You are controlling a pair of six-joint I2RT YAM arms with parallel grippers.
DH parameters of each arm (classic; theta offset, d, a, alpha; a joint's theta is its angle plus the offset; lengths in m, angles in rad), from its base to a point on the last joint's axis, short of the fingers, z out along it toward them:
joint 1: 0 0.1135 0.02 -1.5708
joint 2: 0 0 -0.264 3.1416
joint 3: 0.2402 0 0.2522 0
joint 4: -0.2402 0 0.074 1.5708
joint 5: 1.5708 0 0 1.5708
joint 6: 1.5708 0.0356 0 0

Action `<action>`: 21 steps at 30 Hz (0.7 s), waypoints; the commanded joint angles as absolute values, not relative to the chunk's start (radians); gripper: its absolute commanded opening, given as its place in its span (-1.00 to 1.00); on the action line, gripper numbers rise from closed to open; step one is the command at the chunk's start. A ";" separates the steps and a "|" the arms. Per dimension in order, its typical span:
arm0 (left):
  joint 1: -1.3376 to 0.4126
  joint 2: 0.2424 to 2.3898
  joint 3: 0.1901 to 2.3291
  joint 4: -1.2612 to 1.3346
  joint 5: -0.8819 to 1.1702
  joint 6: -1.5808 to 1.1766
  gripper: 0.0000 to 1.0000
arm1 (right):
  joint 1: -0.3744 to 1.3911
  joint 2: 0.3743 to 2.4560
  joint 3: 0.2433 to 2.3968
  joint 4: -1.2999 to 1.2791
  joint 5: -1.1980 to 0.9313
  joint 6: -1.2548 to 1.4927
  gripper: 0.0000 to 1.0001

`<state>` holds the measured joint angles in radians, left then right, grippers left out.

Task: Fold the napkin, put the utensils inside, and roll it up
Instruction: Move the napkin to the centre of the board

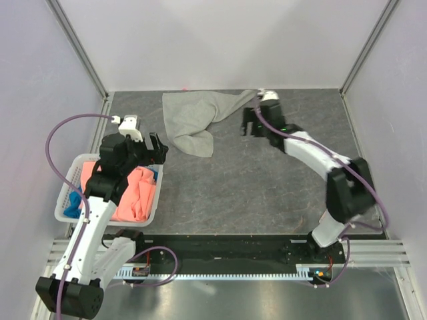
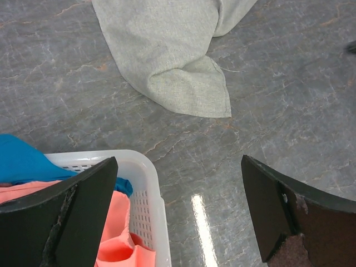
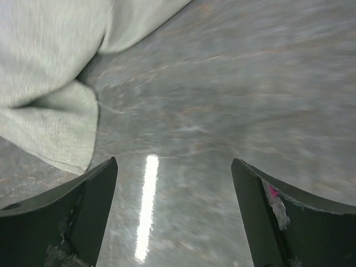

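Observation:
The light grey napkin (image 1: 197, 120) lies crumpled and partly folded over itself at the back of the dark table, with one corner pointing toward the front. It also shows in the left wrist view, napkin (image 2: 167, 55), and in the right wrist view, napkin (image 3: 44, 67). My left gripper (image 1: 159, 150) hovers open just left of that corner, over the basket's far rim; nothing is between the left gripper's (image 2: 179, 167) fingers. To the right of the cloth, my right gripper (image 1: 249, 127) is open above bare table, and the right gripper (image 3: 173, 167) is empty too. The utensils are out of view.
A white perforated basket (image 1: 64, 197) stands at the left, holding a coral-orange cloth (image 1: 137, 193) and a blue cloth (image 1: 73, 203). Its corner (image 2: 150, 183) sits under my left fingers. White walls close off the back and both sides.

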<state>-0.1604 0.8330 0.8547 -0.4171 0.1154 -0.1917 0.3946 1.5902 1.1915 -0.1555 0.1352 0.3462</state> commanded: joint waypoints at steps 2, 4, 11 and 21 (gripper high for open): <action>-0.161 0.844 0.851 -0.391 0.121 -0.160 1.00 | 0.537 1.859 1.446 -0.179 0.155 0.365 0.78; -0.161 0.853 0.848 -0.391 0.114 -0.160 1.00 | 0.587 1.977 1.555 -0.198 0.158 0.361 0.75; -0.161 0.871 0.851 -0.394 0.112 -0.163 0.98 | 0.696 2.180 1.750 -0.342 0.279 0.351 0.55; -0.178 0.885 0.851 -0.399 0.110 -0.169 0.98 | 0.796 2.250 1.798 -0.463 0.376 0.331 0.44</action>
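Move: The napkin's near right corner, flat on the board, lies some 18 cm to the right hand's left, about level with it in reach and roughly 16 cm below. The napkin's main body sits about 18 cm ahead and 28 cm left, and its far right tip about 30 cm ahead and barely 1 cm left, both on the board. From the left hand that near corner is about 14 cm ahead, 16 cm to the right and 23 cm down. Leftward and down, fast at first and then easing, the right hand sweeps about 19 cm across the board while sinking some 12 cm, to just over the napkin's near right corner. It drifts a little forward, then draws back about 4 cm. The wrist tips further down, turns about 15 degrees counter-clockwise and dips its left side, while the wide-open fingers narrow somewhat; no touch can be made out. ##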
